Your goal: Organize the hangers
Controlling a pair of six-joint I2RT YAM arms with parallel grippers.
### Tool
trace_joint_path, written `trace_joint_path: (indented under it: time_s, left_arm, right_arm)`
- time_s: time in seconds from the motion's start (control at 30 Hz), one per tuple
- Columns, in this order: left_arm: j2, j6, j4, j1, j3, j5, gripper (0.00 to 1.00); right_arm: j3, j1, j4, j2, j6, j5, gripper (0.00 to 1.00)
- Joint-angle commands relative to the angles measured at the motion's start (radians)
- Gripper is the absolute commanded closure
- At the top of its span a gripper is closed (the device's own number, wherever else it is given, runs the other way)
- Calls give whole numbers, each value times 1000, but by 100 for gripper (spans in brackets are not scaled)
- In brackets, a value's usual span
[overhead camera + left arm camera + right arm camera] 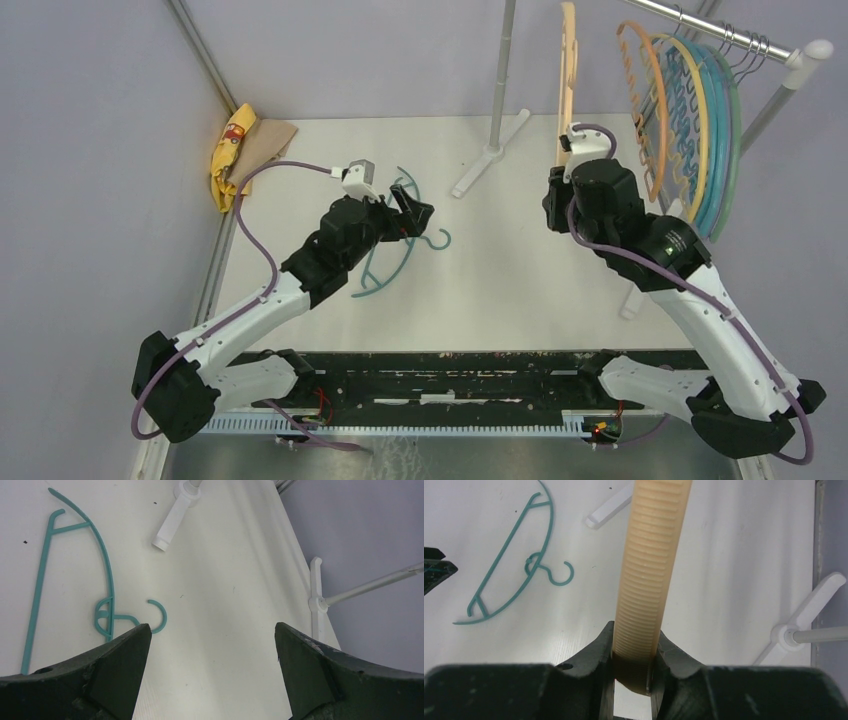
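A teal hanger [440,241] lies flat on the white table, partly under my left arm. My left gripper [212,630] hovers over the table with its jaws wide open and nothing between them; the teal hanger's hub [111,605] sits just beyond the left fingertip. My right gripper [634,640] is shut on the lower end of a tan-orange ribbed hanger [649,570], which stands upright [568,70] left of the rail. Several hangers [700,130] in orange, yellow, teal and green hang from the rail. The teal hanger [535,562] also shows in the right wrist view.
The metal rail [700,22] runs across the upper right corner on white stands; one stand foot [490,155] rests mid-table, another [796,632] near the right edge. A yellow-and-tan cloth [235,150] lies at the far left corner.
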Motion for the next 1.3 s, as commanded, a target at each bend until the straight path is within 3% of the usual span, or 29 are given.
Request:
trace_joint_path:
  time_s: [0.0, 0.23, 0.47, 0.77, 1.27]
  left_arm:
    - [-7, 41, 37, -2, -4, -4, 1]
    - [-61, 31, 28, -3, -49, -16, 1]
    - [-93, 32, 4, -3, -72, -36, 1]
    - [-82, 26, 10, -3, -82, -35, 1]
    - [-67, 23, 11, -4, -108, -20, 1]
  right_arm:
    - [125, -16, 34, 75, -48, 70, 99]
    - [241, -174, 56, 250, -32, -127, 99]
    - [270, -313, 130, 311, -4, -273, 99]
    - [322, -388, 169, 331, 14, -333, 99]
    - [257, -584, 283, 370, 112, -453, 99]
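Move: The beige hanger is already pinched at its near end by the right hand. The free stretch of rail it is bound for lies roughly 25 cm ahead, 11 cm to the right and 18 cm above that hand. The orange hanger hangs about 18 cm ahead and 15 cm to the right, a little higher, and the yellow one some 6 cm farther right. From the empty left hand, the teal hanger lies about 5 cm ahead, 10 cm to the left and 24 cm below. The beige hanger is carried by the right hand forward about 14 cm and then increasingly to the right, some 6 cm, towards the rail beside the orange hanger. The hand rises, dips and rises again, while the wrist rolls its left side up about 15 degrees and turns slightly clockwise; the fingers keep their hold. The open left hand eases down about 3 cm over the teal hanger, drifting back and left. ##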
